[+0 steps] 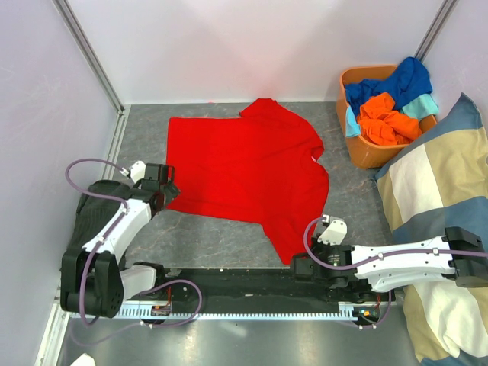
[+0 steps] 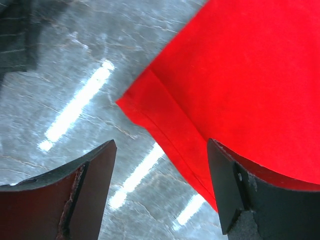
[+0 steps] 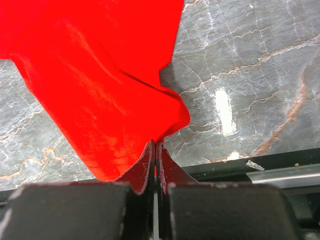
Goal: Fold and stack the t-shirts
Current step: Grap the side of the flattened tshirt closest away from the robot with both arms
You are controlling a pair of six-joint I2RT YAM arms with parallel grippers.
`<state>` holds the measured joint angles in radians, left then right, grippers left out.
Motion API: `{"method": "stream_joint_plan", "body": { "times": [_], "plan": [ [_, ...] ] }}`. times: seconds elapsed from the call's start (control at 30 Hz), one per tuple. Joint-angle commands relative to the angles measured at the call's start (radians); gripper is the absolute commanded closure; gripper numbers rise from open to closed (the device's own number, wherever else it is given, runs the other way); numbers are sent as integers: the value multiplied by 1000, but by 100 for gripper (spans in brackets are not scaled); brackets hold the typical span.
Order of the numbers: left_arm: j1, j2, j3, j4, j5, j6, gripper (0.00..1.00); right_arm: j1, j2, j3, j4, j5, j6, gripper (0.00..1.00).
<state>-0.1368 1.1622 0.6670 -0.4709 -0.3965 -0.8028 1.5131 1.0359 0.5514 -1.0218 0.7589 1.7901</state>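
Note:
A red t-shirt (image 1: 244, 171) lies spread flat on the grey marbled table. My left gripper (image 1: 169, 187) stands open at its near-left hem corner. In the left wrist view the hem (image 2: 165, 125) runs between the two fingers, and the right finger (image 2: 227, 190) hangs over the red cloth. My right gripper (image 1: 297, 264) is at the shirt's near tip, shut on a pinch of red fabric (image 3: 100, 85) right at the fingertips (image 3: 155, 146). More t-shirts, blue (image 1: 400, 80), orange (image 1: 385, 122) and teal (image 1: 423, 105), are heaped in an orange basket (image 1: 364, 158).
A large blue-and-beige checked cushion (image 1: 435, 198) lies at the right, beside the basket and under the right arm's base. White walls with metal posts close the back and left. A black rail (image 1: 244, 284) runs along the near edge.

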Motion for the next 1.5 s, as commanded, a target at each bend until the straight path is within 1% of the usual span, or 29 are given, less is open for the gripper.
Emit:
{"method": "stream_joint_plan", "body": {
  "times": [0.0, 0.23, 0.37, 0.47, 0.73, 0.77, 0.83, 0.97, 1.33, 1.47],
  "plan": [
    [31, 66, 55, 3, -77, -32, 22, 4, -25, 18, -12, 40, -9, 100],
    [49, 158, 92, 37, -71, -27, 28, 2, -25, 21, -15, 42, -6, 100],
    [63, 178, 91, 54, -71, -24, 30, 2, -25, 22, -17, 40, -8, 100],
    [77, 191, 92, 63, -71, -18, 33, 2, -23, 24, -18, 40, -6, 100],
    [109, 208, 83, 81, -65, 1, 34, 2, -20, 25, -21, 42, -5, 100],
    [115, 209, 82, 84, -64, 1, 37, 2, -20, 25, -20, 42, -5, 100],
    [120, 215, 80, 87, -55, 1, 39, 1, -19, 27, -21, 42, -6, 100],
    [123, 226, 79, 101, -42, 2, 47, -1, -22, 27, -21, 43, -8, 100],
    [124, 252, 77, 117, -24, 5, 49, -4, -25, 28, -23, 45, -12, 100],
    [124, 264, 74, 126, -10, 2, 52, -4, -23, 28, -23, 45, -14, 100]
  ]
}}
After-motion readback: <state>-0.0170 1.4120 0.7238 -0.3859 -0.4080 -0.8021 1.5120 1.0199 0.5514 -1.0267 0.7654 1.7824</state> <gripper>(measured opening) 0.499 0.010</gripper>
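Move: The t-shirt's near-left corner lies flat about 5 cm to the left hand's left, 2 cm ahead and some 6 cm below its open fingers. The shirt's far-left corner is roughly 30 cm ahead of that hand and 2 cm left. The dark cloth pile sits about 25 cm left and 7 cm back. From the right hand, the near-left corner lies some 48 cm left, 15 cm ahead and 4 cm below. The t-shirt's near-left corner is brought between the left hand's fingers: the hand sinks about 4 cm and slides some 3.5 cm left with a little forward reach, turning slightly. Its fingers narrow from wide to half open, starting to touch and gather the cloth. The right hand stays put and keeps its pinch on the near end of the shirt's right side. ##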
